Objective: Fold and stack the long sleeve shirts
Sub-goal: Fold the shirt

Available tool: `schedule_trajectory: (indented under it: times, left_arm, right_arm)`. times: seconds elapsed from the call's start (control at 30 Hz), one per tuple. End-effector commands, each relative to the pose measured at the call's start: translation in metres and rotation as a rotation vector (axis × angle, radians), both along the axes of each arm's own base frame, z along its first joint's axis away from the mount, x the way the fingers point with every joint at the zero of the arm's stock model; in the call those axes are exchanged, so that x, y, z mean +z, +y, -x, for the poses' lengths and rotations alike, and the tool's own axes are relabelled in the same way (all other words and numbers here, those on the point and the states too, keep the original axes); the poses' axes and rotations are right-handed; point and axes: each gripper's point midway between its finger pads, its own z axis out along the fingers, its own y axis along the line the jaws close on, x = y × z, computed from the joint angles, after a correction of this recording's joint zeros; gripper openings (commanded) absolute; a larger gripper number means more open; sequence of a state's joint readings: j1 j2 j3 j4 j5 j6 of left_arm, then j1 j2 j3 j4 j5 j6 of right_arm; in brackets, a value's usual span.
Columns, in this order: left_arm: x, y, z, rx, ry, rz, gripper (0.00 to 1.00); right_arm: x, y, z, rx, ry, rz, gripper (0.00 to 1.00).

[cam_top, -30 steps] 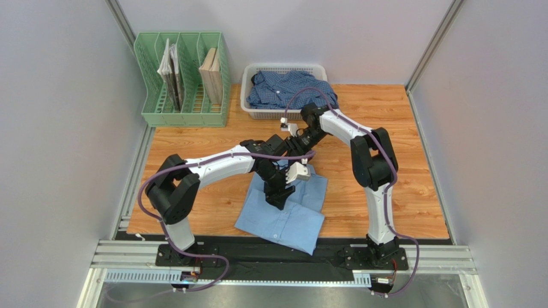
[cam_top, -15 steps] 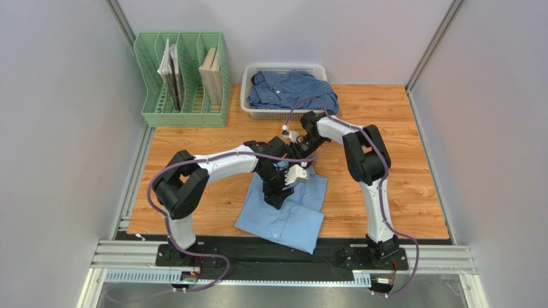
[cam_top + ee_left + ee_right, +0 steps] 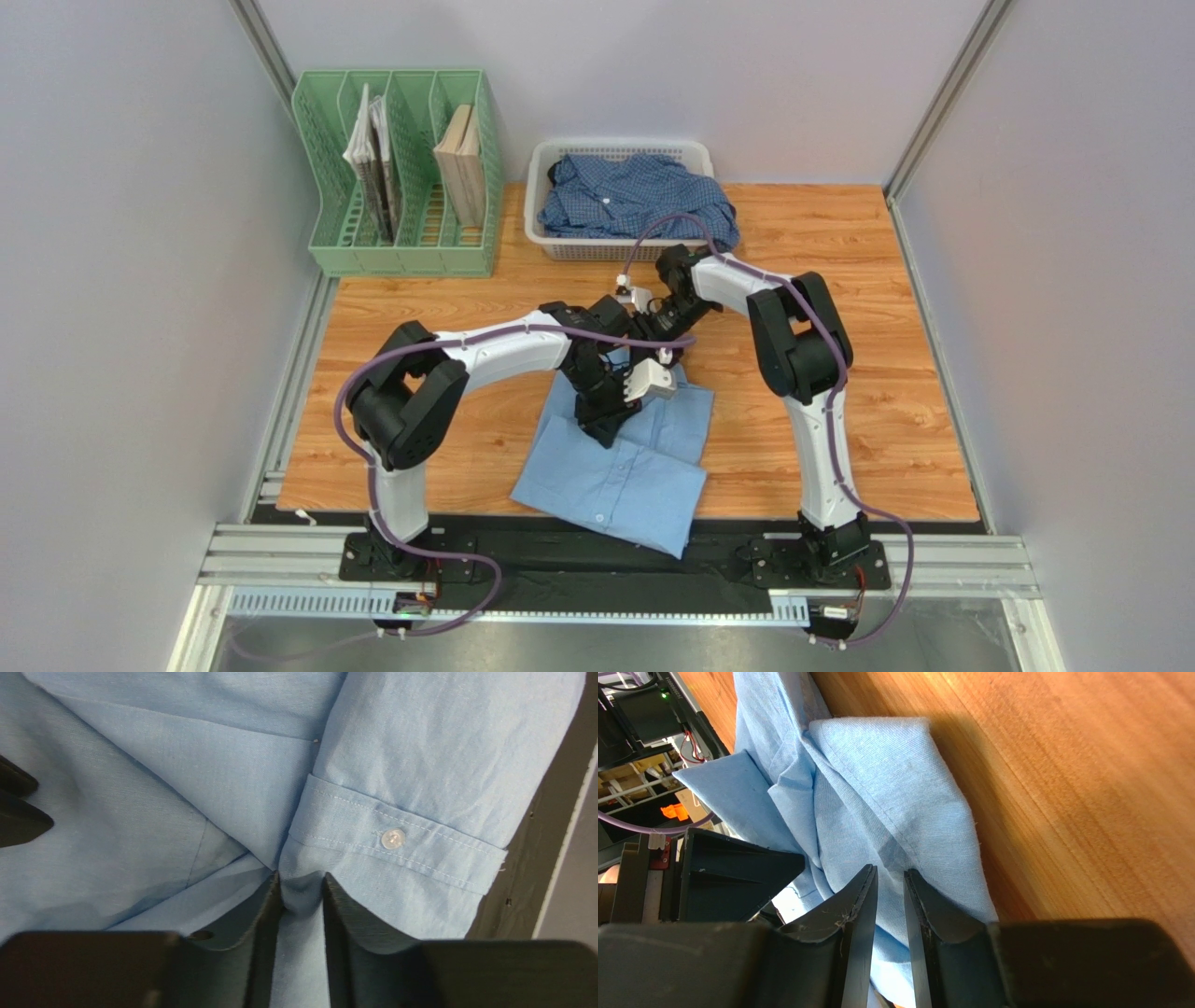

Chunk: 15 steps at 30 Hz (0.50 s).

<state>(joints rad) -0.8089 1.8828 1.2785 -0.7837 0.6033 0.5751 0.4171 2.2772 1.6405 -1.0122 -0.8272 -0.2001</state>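
Note:
The plain light sky-blue long sleeve shirt (image 3: 617,476) lies partly folded on the wooden table near the front edge. My left gripper (image 3: 603,424) presses down on its middle. In the left wrist view the gripper (image 3: 303,880) pinches a ridge of the cloth just beside the buttoned sleeve cuff (image 3: 396,840). My right gripper (image 3: 657,343) is at the shirt's far edge, and its jaws (image 3: 890,873) are slightly open over a fold of the same light blue shirt (image 3: 878,791). The darker checked shirt (image 3: 631,196) lies crumpled in the white basket (image 3: 539,210).
A green file rack (image 3: 400,175) holding booklets stands at the back left beside the basket. Bare wooden table (image 3: 870,364) stretches to the right of the shirt. The black front rail (image 3: 617,560) runs just below the shirt's near edge. Walls close in both sides.
My left gripper has closed on the light blue cloth. The right arm came down and nearer to the shirt's far edge, then held still. The shirt has barely shifted.

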Motion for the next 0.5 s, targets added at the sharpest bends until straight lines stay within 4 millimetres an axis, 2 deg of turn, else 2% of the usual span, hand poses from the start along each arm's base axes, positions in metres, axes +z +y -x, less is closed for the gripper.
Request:
schedule_trajectory:
  times: [0.0, 0.1, 0.23, 0.37, 0.47]
  left_arm:
    - [0.021, -0.006, 0.005, -0.032, 0.036, 0.055, 0.19]
    - [0.032, -0.010, 0.002, -0.017, 0.021, 0.075, 0.00]
    - [0.043, -0.010, -0.010, 0.022, 0.011, 0.082, 0.00]
    - [0.056, -0.014, -0.032, 0.056, -0.022, 0.104, 0.00]
    - [0.058, -0.015, -0.046, 0.073, -0.045, 0.105, 0.00]
  right_arm:
    - [-0.018, -0.008, -0.001, 0.034, -0.046, 0.044, 0.29]
    - [-0.018, -0.008, 0.000, 0.037, -0.047, 0.044, 0.29]
    - [-0.019, -0.008, 0.002, 0.042, -0.041, 0.038, 0.29]
    - [-0.019, -0.009, 0.003, 0.046, -0.043, 0.035, 0.29]
    - [-0.018, -0.009, 0.003, 0.052, -0.046, 0.033, 0.28]
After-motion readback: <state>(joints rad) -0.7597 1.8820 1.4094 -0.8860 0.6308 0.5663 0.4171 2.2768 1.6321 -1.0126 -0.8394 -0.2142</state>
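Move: Right at the left hand's fingertips, about 1 cm below the hand point, lies the raised edge of the shirt's near layer, already between the parted fingers. From there a placket button sits some 12 cm back, the near layer's right corner about 5 cm back and 16 cm right, and its near-left corner about 9 cm back and 14 cm left. From the right hand that raised edge is roughly 11 cm back and 10 cm left. Pinching the shirt's raised edge, the left fingers shut fully; the hand then lifts, faster towards the end, by about 3.5 cm and carries the edge some 2.5 cm forward towards the shirt's far part, the wrist hardly turning. The right hand stays put there, its slightly parted fingertips still resting on the cloth. ##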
